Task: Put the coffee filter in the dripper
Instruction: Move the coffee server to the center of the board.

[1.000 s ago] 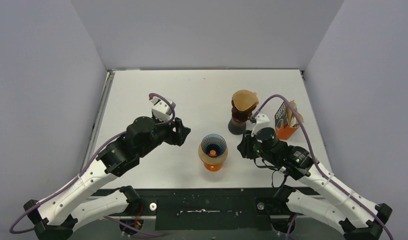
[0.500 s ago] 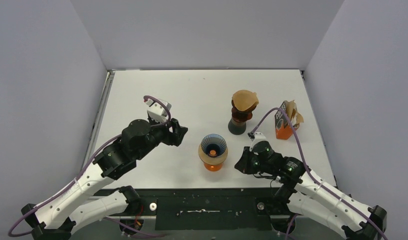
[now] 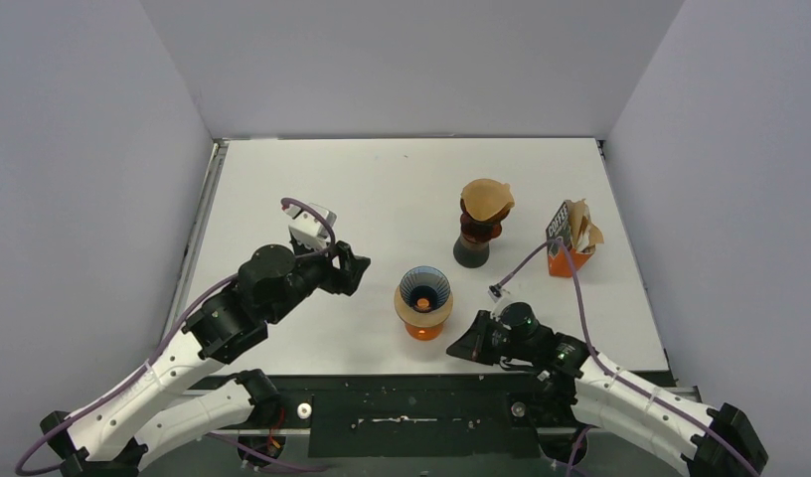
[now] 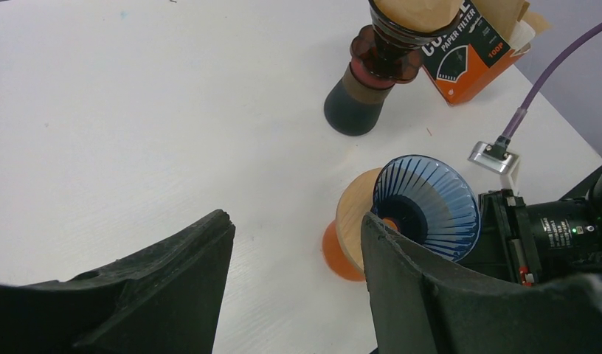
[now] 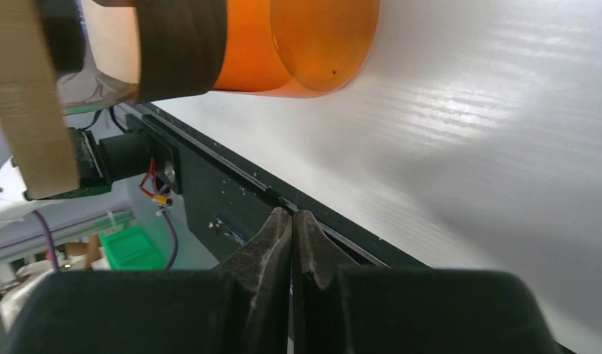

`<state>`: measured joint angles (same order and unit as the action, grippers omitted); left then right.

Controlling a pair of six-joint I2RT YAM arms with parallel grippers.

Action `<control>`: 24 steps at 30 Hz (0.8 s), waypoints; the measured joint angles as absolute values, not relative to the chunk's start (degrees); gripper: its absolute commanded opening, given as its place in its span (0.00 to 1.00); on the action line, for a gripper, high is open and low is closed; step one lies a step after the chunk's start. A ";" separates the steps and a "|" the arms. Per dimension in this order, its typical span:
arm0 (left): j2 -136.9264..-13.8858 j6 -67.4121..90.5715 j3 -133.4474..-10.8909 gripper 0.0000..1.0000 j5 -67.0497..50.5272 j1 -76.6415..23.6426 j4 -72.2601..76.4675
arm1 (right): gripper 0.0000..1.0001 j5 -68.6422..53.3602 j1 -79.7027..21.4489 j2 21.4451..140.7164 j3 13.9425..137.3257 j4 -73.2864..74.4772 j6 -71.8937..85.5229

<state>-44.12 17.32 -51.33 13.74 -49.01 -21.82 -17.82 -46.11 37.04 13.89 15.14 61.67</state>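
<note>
A blue ribbed dripper (image 3: 424,289) stands on a wood and orange base mid-table, with nothing in it; it also shows in the left wrist view (image 4: 427,206). A brown paper filter (image 3: 486,196) sits in a dark red dripper on a dark stand behind it. More filters stick out of an orange box (image 3: 565,242). My left gripper (image 3: 357,272) is open and empty, just left of the blue dripper. My right gripper (image 3: 462,347) is shut and empty, low by the table's front edge, right of the orange base (image 5: 313,44).
The dark red dripper with its stand (image 4: 372,81) and the orange filter box (image 4: 468,51) stand at the back right. The black front rail (image 3: 411,402) runs under the table's near edge. Grey walls close in the three other sides.
My right arm has drawn back from beside the blue dripper down to the near edge, gripper shut. My left arm has shifted slightly back and left, still open.
</note>
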 measured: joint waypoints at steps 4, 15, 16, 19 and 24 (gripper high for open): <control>-43.16 17.32 -50.92 0.62 13.72 -49.01 -21.74 | 0.00 -19.84 -46.11 38.74 8.95 5.56 67.35; -42.33 17.34 -50.63 0.62 13.19 -49.01 -21.58 | 0.00 -20.10 -48.56 51.83 4.45 -18.70 77.30; -42.19 17.34 -50.50 0.62 13.13 -49.01 -21.58 | 0.00 -19.81 -48.88 53.28 4.43 -20.78 77.76; -42.04 17.32 -50.37 0.62 13.06 -49.01 -21.63 | 0.00 -18.81 -49.69 57.71 4.43 -26.65 78.98; -41.60 17.32 -50.15 0.62 13.02 -49.01 -21.63 | 0.00 -15.55 -51.77 64.69 4.34 -35.46 81.01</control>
<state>-41.60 17.32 -50.15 13.02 -49.01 -21.63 -15.55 -51.77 64.69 4.34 -35.46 81.01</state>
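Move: The coffee server, carrying the wooden ring and blue dripper, stands about 6 cm ahead and 6 cm to the left of the right hand, its middle some 4 cm higher; the blue dripper is right over it, about 12 cm above that hand. The brown dripper stack stands roughly 26 cm ahead and 6 cm to the right of the right hand. From the left hand the server lies some 12 cm right, 3 cm ahead and 14 cm below. The coffee server's near side is what the right hand slips in along: with fingers still shut and low over the board, the hand travels about 5.5 cm left, dipping slightly at first, then also easing nearly 2 cm forward towards the orange base. The wrist tips the left-pointing fingers up some 15 degrees, flatter to the board. Whether they touch the server can't be seen. ##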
